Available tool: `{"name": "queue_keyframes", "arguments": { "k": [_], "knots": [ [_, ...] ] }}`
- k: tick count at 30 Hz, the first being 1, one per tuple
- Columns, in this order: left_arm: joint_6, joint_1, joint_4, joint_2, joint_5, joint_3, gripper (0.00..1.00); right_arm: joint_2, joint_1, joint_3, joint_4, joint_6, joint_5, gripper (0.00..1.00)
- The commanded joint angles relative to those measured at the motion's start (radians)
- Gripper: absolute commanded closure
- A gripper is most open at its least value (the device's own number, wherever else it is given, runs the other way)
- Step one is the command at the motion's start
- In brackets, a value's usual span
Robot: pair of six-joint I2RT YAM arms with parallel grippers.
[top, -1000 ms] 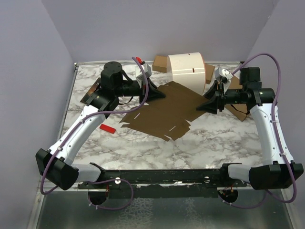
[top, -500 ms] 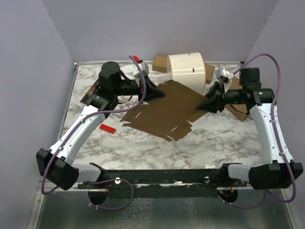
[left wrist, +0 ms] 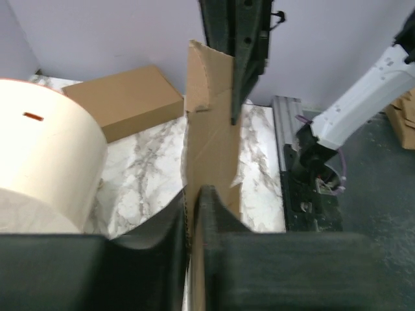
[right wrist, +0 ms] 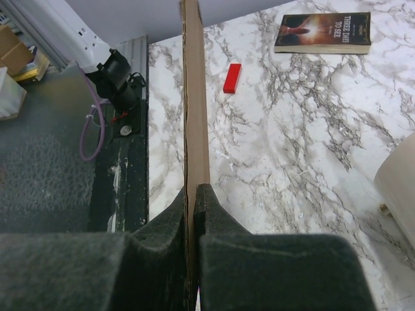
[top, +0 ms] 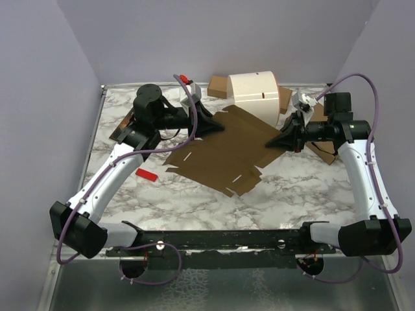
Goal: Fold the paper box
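Observation:
The paper box (top: 214,155) is a flat brown die-cut sheet with tabs and slots, held off the marble table between both arms. My left gripper (top: 219,127) is opening on its far left edge. My right gripper (top: 272,144) is shut on its right edge. In the left wrist view the paper box (left wrist: 207,129) stands edge-on, in the left gripper (left wrist: 192,191), with the right gripper's black fingers (left wrist: 237,65) clamped on its far end. The right wrist view shows the paper box (right wrist: 194,116) edge-on, squeezed in the right gripper (right wrist: 192,189).
A large white roll (top: 256,94) lies at the back, a thicker cardboard box (top: 218,86) behind it. More cardboard pieces (top: 322,153) lie under the right arm. A book (right wrist: 323,32) lies at the far left, and a small red block (top: 146,174) sits left of the sheet.
The right gripper has shut on the sheet's right edge. The sheet's near corner has shifted slightly toward the front. The left arm has begun opening its gripper and barely moved.

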Motion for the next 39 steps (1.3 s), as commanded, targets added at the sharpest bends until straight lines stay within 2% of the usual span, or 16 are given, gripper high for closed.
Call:
{"name": "queue_keyframes", "arguments": {
  "k": [1,3,8,11,13,16,18,22,24,26,28,30,36,39],
  "knots": [
    [-0.018,0.048,0.063,-0.034,-0.112,-0.053,0.70,-0.005,-0.001,0.018,0.029,0.060,-0.011,0.99],
    [-0.065,0.095,0.086,-0.084,-0.183,-0.121,0.56,0.000,-0.001,0.038,0.026,0.068,0.016,0.99],
    [-0.240,0.276,0.169,-0.294,-0.337,-0.347,0.40,0.011,-0.001,0.065,0.031,0.082,0.079,0.99],
    [-0.281,0.336,0.204,-0.428,-0.402,-0.463,0.31,0.026,-0.001,0.079,0.015,0.061,0.103,0.99],
    [-0.273,0.358,0.188,-0.467,-0.438,-0.494,0.35,0.036,-0.001,0.098,-0.015,0.027,0.113,0.99],
    [-0.242,0.381,0.139,-0.444,-0.465,-0.480,0.53,0.049,-0.001,0.134,-0.065,-0.029,0.133,0.99],
    [-0.219,0.393,0.172,-0.398,-0.382,-0.459,0.59,0.055,-0.001,0.161,-0.104,-0.074,0.145,0.99],
    [-0.206,0.395,0.307,-0.304,-0.122,-0.404,0.59,0.080,-0.001,0.248,-0.216,-0.196,0.152,0.99],
    [-0.155,0.395,0.300,-0.268,-0.011,-0.331,0.56,0.097,-0.001,0.299,-0.276,-0.266,0.162,0.99],
    [-0.052,0.395,0.222,-0.246,0.083,-0.259,0.52,0.105,0.000,0.339,-0.338,-0.346,0.171,0.99],
    [0.119,0.393,0.086,-0.239,0.134,-0.207,0.45,0.101,0.000,0.347,-0.344,-0.390,0.184,0.99],
    [0.208,0.394,0.029,-0.248,0.178,-0.203,0.43,0.086,0.001,0.344,-0.344,-0.437,0.198,0.99],
    [0.253,0.393,0.169,-0.311,0.272,-0.331,0.28,0.061,0.016,0.346,-0.344,-0.502,0.231,0.99],
    [0.280,0.392,0.205,-0.298,0.331,-0.357,0.28,0.044,0.022,0.339,-0.344,-0.515,0.221,0.99]
  ]
}}
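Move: Ahead of the right hand's pinch, the paper box hangs steeply, its middle about 13 cm left of that hand, 1 cm nearer the base and 3 cm lower. From the left hand, still on the box's upper edge, that middle is roughly 3 cm right, 3 cm back and 10 cm down. The white drum stands some 28 cm ahead of the left hand, 17 cm right and 27 cm below; the red block is about 29 cm left of it, 1 cm ahead and 38 cm below. Opening its fingers, the left hand comes free of the box and swings about 15 cm left with a dip and slight forward reach, turning some 40 degrees counter-clockwise. It then eases back right and turns most of the way back, fingers wide around the line of the box's left end. The right hand keeps its pinch, shifting a few centimetres forward, up and right while rolling the box about 20 degrees and tipping its fingers down. ##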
